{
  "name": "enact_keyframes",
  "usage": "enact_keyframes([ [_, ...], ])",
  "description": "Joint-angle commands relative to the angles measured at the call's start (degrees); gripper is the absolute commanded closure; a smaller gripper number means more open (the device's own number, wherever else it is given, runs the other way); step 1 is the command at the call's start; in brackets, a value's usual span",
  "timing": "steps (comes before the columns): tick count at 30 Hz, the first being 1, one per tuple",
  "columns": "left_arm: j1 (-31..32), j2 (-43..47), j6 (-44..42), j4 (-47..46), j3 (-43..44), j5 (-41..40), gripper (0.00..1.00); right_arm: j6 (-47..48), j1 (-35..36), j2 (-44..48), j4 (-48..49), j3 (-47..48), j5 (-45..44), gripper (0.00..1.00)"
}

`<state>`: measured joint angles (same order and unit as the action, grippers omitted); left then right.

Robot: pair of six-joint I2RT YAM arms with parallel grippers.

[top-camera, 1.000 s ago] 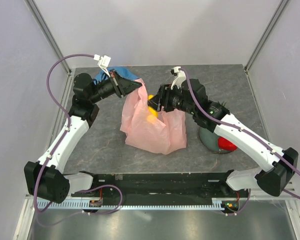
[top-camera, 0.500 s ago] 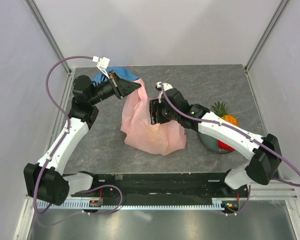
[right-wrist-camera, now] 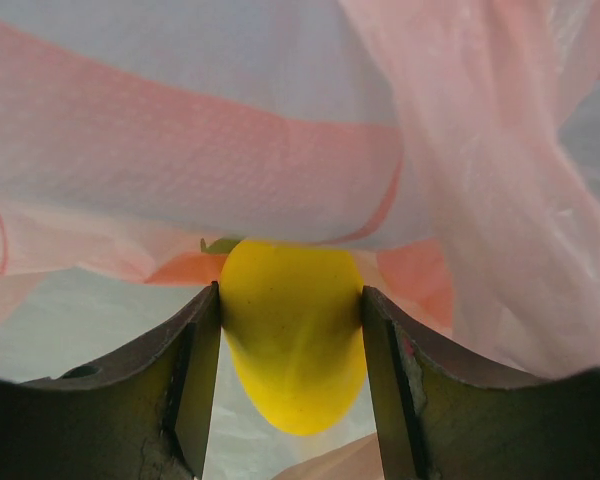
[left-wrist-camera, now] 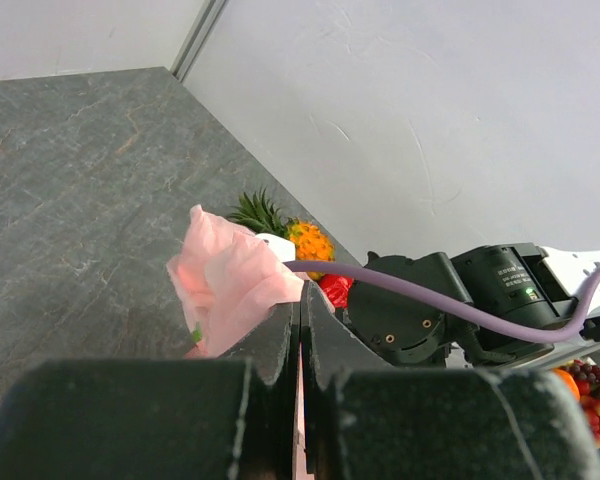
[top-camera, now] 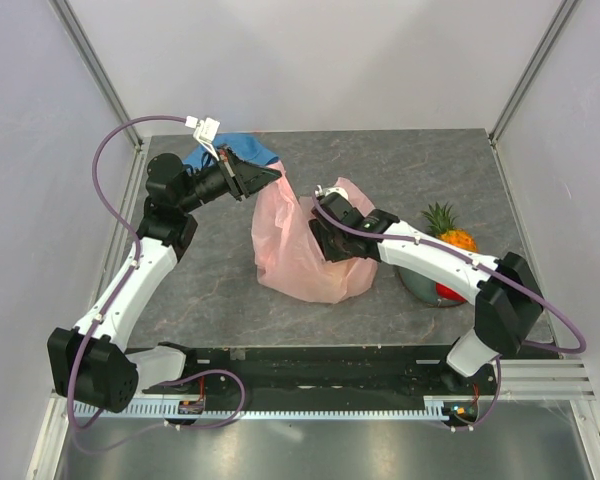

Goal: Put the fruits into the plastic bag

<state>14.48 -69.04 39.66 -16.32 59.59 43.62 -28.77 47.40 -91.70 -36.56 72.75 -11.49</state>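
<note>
The pink plastic bag (top-camera: 292,255) stands in the middle of the table, and my left gripper (top-camera: 271,175) holds it up by its top edge. In the left wrist view the left gripper (left-wrist-camera: 300,312) is shut on the thin pink film (left-wrist-camera: 232,280). My right gripper (top-camera: 325,240) reaches down into the bag's mouth. Seen from the right wrist, the right gripper (right-wrist-camera: 292,345) is shut on a yellow mango (right-wrist-camera: 292,335), with the bag's walls (right-wrist-camera: 280,150) all round it. An orange pineapple (top-camera: 450,233) and a shiny red fruit (top-camera: 448,291) lie to the right.
The dark round plate (top-camera: 418,281) under the pineapple and red fruit sits right of the bag, partly beneath my right forearm. A blue cloth hat (top-camera: 232,150) lies at the back left behind my left gripper. Walls close in the table on three sides.
My right gripper has come down from above the bag's mouth into the bag with the mango, which no longer shows from above. The left gripper has held still.
</note>
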Motion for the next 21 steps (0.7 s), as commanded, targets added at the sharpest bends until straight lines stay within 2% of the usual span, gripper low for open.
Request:
enact_keyframes([
  [1, -0.51, 1.8, 1.12, -2.84, 0.0, -0.99, 0.98, 0.12, 0.24, -1.11, -3.61, -0.77, -4.25, 0.62],
  [2, -0.51, 1.71, 1.12, -2.84, 0.0, -0.99, 0.98, 0.04, 0.24, -1.2, -3.52, -0.33, -4.25, 0.6],
  [5, -0.51, 1.8, 1.12, -2.84, 0.0, -0.99, 0.98, 0.12, 0.24, -1.11, -2.91, 0.2, -3.81, 0.43],
  [6, -0.51, 1.71, 1.12, -2.84, 0.0, -0.99, 0.98, 0.12, 0.24, -1.02, -2.47, 0.37, -3.63, 0.33],
  [9, -0.51, 1.71, 1.03, -2.76, 0.0, -0.99, 0.98, 0.39, 0.24, -0.76, -1.68, 0.81, -2.93, 0.19],
  [12, -0.51, 1.8, 0.86, -2.67, -0.09, -0.9, 0.98, 0.21, 0.24, -0.85, -1.41, 1.08, -2.49, 0.13],
  [16, -0.51, 1.97, 0.77, -2.58, -0.18, -0.99, 0.98, -0.75, 0.24, -0.32, -0.63, 1.34, -1.96, 0.12],
  [19, -0.51, 1.89, 0.86, -2.49, -0.27, -1.08, 0.98, -1.2, 0.15, 0.99, 0.78, 1.6, -1.17, 0.14],
  [21, -0.51, 1.8, 0.77, -1.88, -0.27, -1.51, 0.98, -0.76, 0.15, 2.57, 3.15, 1.78, 1.37, 0.2],
])
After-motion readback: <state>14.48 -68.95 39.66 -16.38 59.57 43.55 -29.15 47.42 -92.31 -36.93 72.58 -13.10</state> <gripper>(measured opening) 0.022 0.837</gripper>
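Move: The mango is pinched between my right fingertips, already inside the plastic bag. The bag's bottom lies about 6 cm under that hand and roughly 1 cm back. From my right hand, the bowl stands some 20 cm to the right and 2 cm back, the pineapple about 24 cm right and 5 cm ahead, both a little lower. My left hand keeps the rim up; from it the bag's bottom is some 29 cm below, 7 cm back and 9 cm right. I open my right fingers wider, from a bit over half to most of their full spread, and let go of the mango down inside the bag. The hand itself only settles under 1 cm to its right and slightly down, then stays there with its wrist steady, while my left hand holds still, pinching the rim shut in its fingers. ##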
